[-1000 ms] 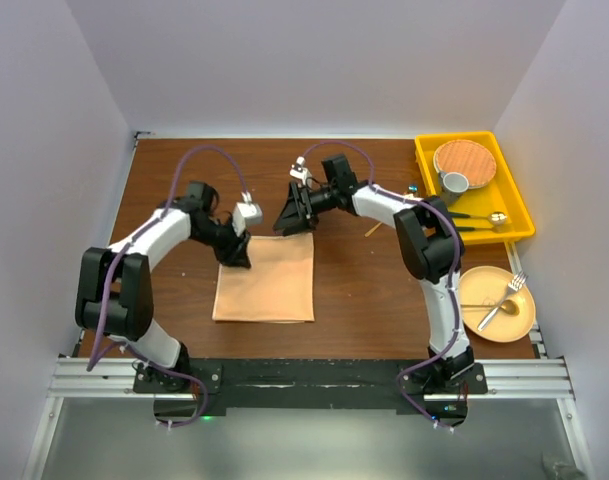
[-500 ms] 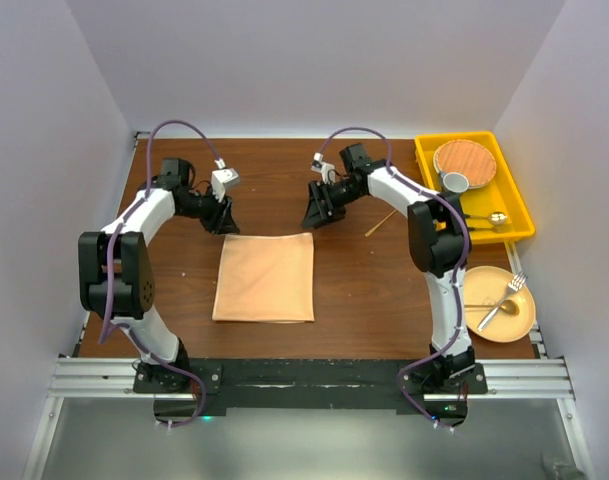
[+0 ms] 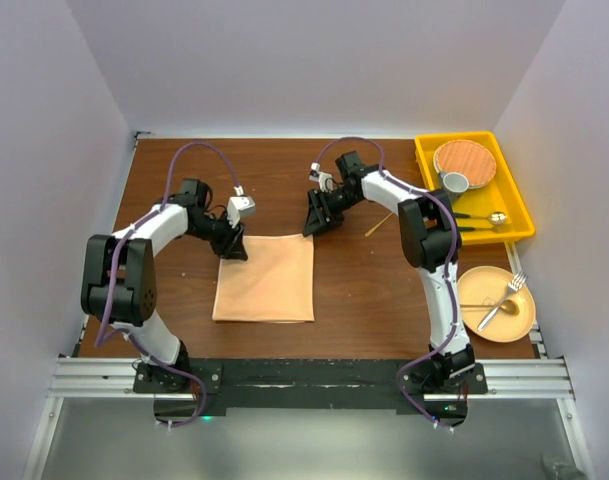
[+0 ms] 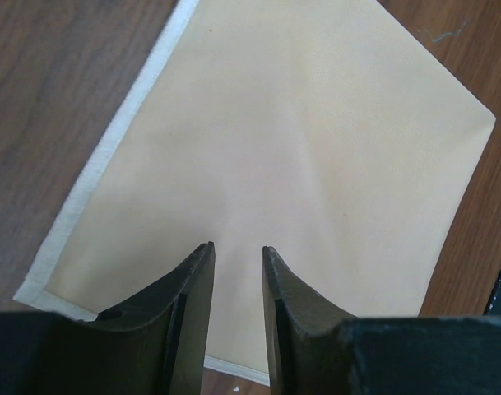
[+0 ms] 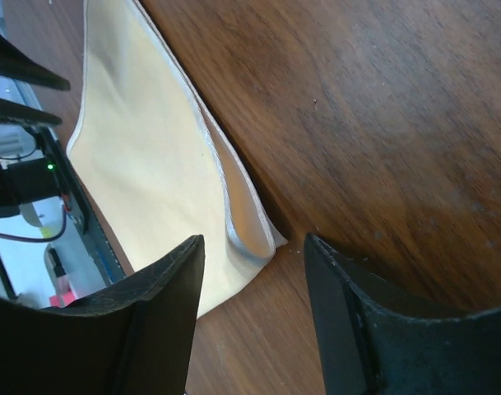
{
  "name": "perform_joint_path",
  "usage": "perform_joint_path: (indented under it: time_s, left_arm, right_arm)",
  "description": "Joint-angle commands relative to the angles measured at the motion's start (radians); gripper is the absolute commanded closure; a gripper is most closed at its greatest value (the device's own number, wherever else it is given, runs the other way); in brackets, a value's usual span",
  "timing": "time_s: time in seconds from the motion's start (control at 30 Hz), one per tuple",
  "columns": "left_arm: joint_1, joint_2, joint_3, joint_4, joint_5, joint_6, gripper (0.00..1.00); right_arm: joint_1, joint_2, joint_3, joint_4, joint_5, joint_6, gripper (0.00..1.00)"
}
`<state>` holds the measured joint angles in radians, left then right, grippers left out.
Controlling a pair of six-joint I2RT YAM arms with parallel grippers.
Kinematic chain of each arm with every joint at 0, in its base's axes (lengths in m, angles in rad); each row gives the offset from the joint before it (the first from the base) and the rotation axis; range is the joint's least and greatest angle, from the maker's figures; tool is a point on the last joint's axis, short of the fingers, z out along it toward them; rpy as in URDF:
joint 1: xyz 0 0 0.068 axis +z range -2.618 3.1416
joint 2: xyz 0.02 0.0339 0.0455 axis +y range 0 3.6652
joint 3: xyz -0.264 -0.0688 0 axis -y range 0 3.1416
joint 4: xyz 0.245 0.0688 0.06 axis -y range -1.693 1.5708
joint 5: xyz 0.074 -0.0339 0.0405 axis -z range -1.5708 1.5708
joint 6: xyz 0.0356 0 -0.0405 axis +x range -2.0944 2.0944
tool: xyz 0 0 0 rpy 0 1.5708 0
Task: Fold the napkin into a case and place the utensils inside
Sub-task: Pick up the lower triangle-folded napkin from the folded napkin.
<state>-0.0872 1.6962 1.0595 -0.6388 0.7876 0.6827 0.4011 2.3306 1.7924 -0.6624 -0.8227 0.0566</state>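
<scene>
The napkin lies on the brown table as a flat, layered peach square; no narrow case is in view. My left gripper hovers at its far left corner, jaws open a narrow gap over the cloth, holding nothing. My right gripper is at the far right corner, open, with the layered corner tip lying between its fingertips. Of the utensils, a silver fork and a gold spoon rest on a tan plate, another spoon lies in the yellow tray, and a slim gold piece is on the table.
A yellow tray at the back right holds a wood-toned plate and a grey cup. The tan plate sits at the near right. White walls close in the table on three sides.
Both grippers had pulled back from the napkin's far edge and have now come back down at its two far corners. The right jaws have narrowed. The napkin has not moved.
</scene>
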Motion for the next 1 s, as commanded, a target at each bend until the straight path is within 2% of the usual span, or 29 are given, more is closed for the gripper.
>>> perform_joint_path:
  time_s: [0.0,0.1,0.3,0.43,0.47,0.57,0.87,0.97]
  left_arm:
    - [-0.011,-0.058,-0.024,-0.05,0.016,0.087,0.67]
    - [-0.046,-0.084,-0.05,-0.122,0.003,0.184,0.68]
    - [-0.1,-0.142,-0.138,-0.134,-0.074,0.256,0.71]
    - [-0.109,-0.133,-0.157,-0.133,-0.093,0.259,0.75]
    - [-0.111,-0.124,-0.162,-0.13,-0.102,0.255,0.77]
    - [-0.111,-0.095,-0.171,-0.119,-0.125,0.242,0.82]
    - [-0.109,-0.035,-0.179,-0.096,-0.145,0.195,0.87]
    - [-0.095,-0.098,-0.174,-0.069,-0.067,0.176,0.91]
  right_arm:
    - [0.007,0.018,0.01,0.021,-0.023,0.02,0.45]
    - [0.005,0.018,-0.005,0.033,-0.027,0.031,0.48]
    - [0.01,0.006,-0.005,0.058,-0.035,0.046,0.63]
    - [0.012,-0.033,-0.01,0.069,-0.036,0.043,0.79]
    - [0.015,-0.043,-0.019,0.073,-0.038,0.04,0.87]
    - [0.025,-0.089,-0.041,0.093,-0.035,0.026,1.0]
    - [0.074,-0.206,-0.099,0.124,0.048,-0.084,1.0]
    - [0.077,-0.22,-0.116,0.124,0.057,-0.1,1.0]
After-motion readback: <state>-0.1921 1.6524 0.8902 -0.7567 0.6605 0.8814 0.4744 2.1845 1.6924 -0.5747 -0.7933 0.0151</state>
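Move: The napkin's far right corner sits right between the right hand's open fingers, about 1 cm below their midpoint. The napkin's middle is some 10 cm back and 10 cm left of that hand, and a wooden stick lies roughly 16 cm right, 2 cm ahead. From the left hand the napkin's middle is about 6 cm back, 5 cm right and 5 cm below; the corner is 5 cm ahead, 16 cm right. Right pinches the corner, rising about 4 cm leftward; left, closing, draws back 8 cm, sinking towards the napkin. ##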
